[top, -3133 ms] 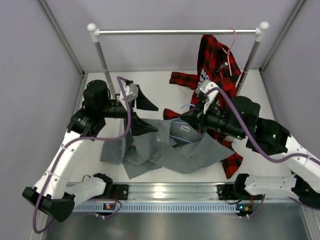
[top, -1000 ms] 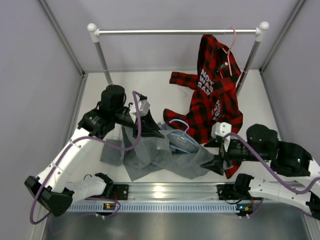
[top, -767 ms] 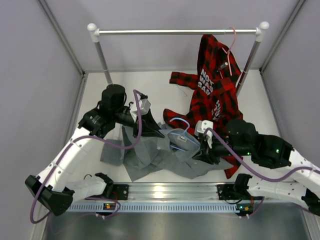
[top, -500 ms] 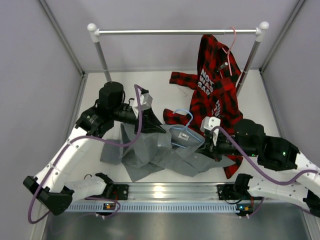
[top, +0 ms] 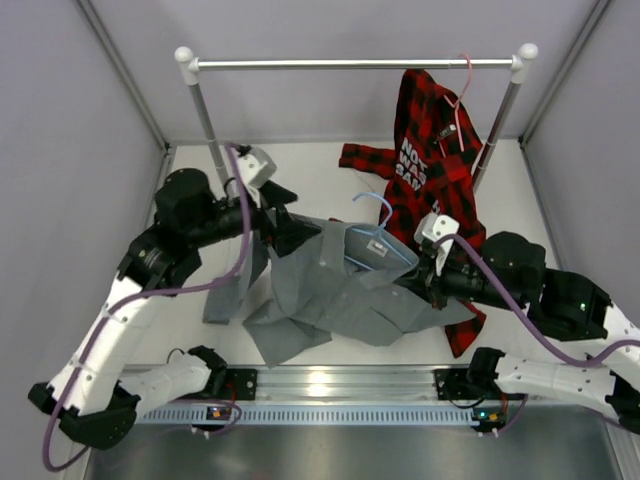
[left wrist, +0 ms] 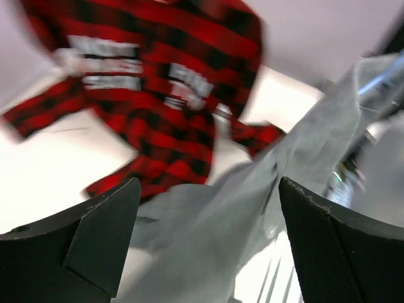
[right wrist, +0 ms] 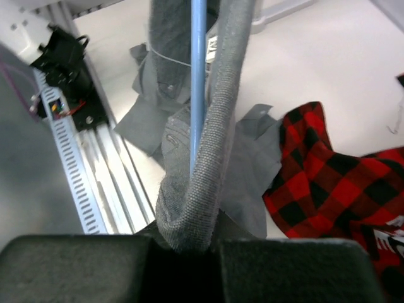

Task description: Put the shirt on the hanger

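The grey shirt (top: 335, 290) lies rumpled mid-table, its collar end raised. The light-blue hanger (top: 372, 238) stands tilted at that raised end, hook (top: 374, 199) up. My right gripper (top: 417, 276) is shut on a thick fold of the shirt (right wrist: 211, 113). The hanger wire (right wrist: 197, 76) runs up through that fold from the gripper (right wrist: 189, 243). My left gripper (top: 292, 215) hovers open over the shirt's left edge. The shirt's cloth still lies between its fingers (left wrist: 95, 233), which stand apart.
A red-and-black plaid shirt (top: 432, 140) hangs on a pink hanger (top: 463, 75) from the rack rail (top: 350, 64) at the back right, its lower part trailing onto the table beside my right arm. The rack posts (top: 205, 120) stand behind. A metal rail (top: 330, 385) runs along the near edge.
My left gripper has opened, let go of the shirt and pulled back to the upper left. My right gripper has shut on the shirt fold and hanger and raised them.
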Robot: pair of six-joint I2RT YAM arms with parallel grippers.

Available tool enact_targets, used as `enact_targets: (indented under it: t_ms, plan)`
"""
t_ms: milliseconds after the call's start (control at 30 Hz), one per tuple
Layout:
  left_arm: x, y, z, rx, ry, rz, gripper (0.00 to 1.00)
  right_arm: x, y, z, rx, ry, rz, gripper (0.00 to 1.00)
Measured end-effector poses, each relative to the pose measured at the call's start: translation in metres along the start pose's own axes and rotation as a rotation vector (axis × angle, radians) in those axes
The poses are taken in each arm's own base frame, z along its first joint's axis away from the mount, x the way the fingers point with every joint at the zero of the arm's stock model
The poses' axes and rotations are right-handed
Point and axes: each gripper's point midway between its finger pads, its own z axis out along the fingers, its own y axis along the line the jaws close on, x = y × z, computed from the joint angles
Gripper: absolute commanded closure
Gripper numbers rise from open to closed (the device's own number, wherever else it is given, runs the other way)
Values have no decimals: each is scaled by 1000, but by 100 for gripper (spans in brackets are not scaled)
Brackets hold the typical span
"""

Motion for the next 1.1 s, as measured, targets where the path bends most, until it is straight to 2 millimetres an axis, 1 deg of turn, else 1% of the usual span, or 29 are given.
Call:
enact_targets:
  t_ms: [33,67,100,133,167,200,233,300,333,400,433,467,567,600,633,667,767,933,1000,1100]
  plan:
    - [-6,7,-7,-76,-23,-13,5,-5,-5,-1,30,-7,13,100]
    - [-17,20,-21,-205,-67,-32,4,-10,-10,-2,67,-16,33,100]
    - [-29,29,-37,-311,-117,-42,2,-16,-15,-3,101,-24,57,100]
    - [-41,36,-56,-409,-175,-47,2,-21,-20,-4,131,-35,77,100]
    - [-49,40,-73,-481,-223,-51,2,-28,-25,-6,165,-47,103,100]
    - [-57,42,-97,-567,-283,-55,2,-36,-29,-7,192,-60,129,100]
    - [-60,43,-112,-619,-319,-59,2,-44,-32,-8,213,-69,151,100]
    - [-62,42,-150,-736,-410,-68,2,-64,-35,-10,236,-96,191,100]
    - [-58,43,-166,-790,-442,-76,2,-75,-37,-10,244,-98,210,100]
    - [-34,55,-190,-921,-469,-109,2,-102,-37,-12,250,-130,248,100]
    - [-20,62,-198,-985,-466,-127,2,-117,-38,-10,251,-150,270,100]
    - [0,72,-208,-1070,-456,-146,2,-129,-38,-8,252,-165,292,100]
    - [53,92,-236,-1291,-438,-165,2,-147,-39,3,265,-152,359,100]
    - [66,95,-245,-1347,-435,-163,2,-148,-39,8,271,-135,381,100]
    - [73,97,-254,-1393,-440,-158,2,-147,-40,12,280,-119,404,100]
    - [76,98,-259,-1424,-443,-156,2,-146,-40,16,289,-106,422,100]
    - [70,100,-275,-1511,-480,-153,2,-131,-43,28,330,-35,476,100]
    - [70,110,-279,-1595,-466,-151,2,-109,-46,55,386,62,553,100]
    - [73,116,-282,-1633,-452,-149,2,-101,-47,70,410,94,583,100]
    - [81,124,-285,-1670,-429,-155,2,-90,-55,89,478,121,613,100]
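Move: The rail the blue hanger is being carried to crosses about 28 cm ahead of the right hand and 17 cm above it, its middle some 8 cm to the left. The grey shirt's middle hangs 11 cm left of that hand and 15 cm lower, about 2 cm ahead; the red plaid shirt is roughly 21 cm ahead, 7 cm right and 15 cm below. From the left hand the rail's middle is about 19 cm ahead, 8 cm right and 10 cm up. The grey shirt and blue hanger, still pinched together at one shoulder by the right hand, are lifted some 14 cm and then lowered about 8 while going forward and left, roughly 10 cm forward in all, towards the rail, the wrist turning clockwise. The left hand, already open, swings about 30 cm left away from the shirt, first rising then sinking, and turns nearly 100 degrees counter-clockwise to face forward. ##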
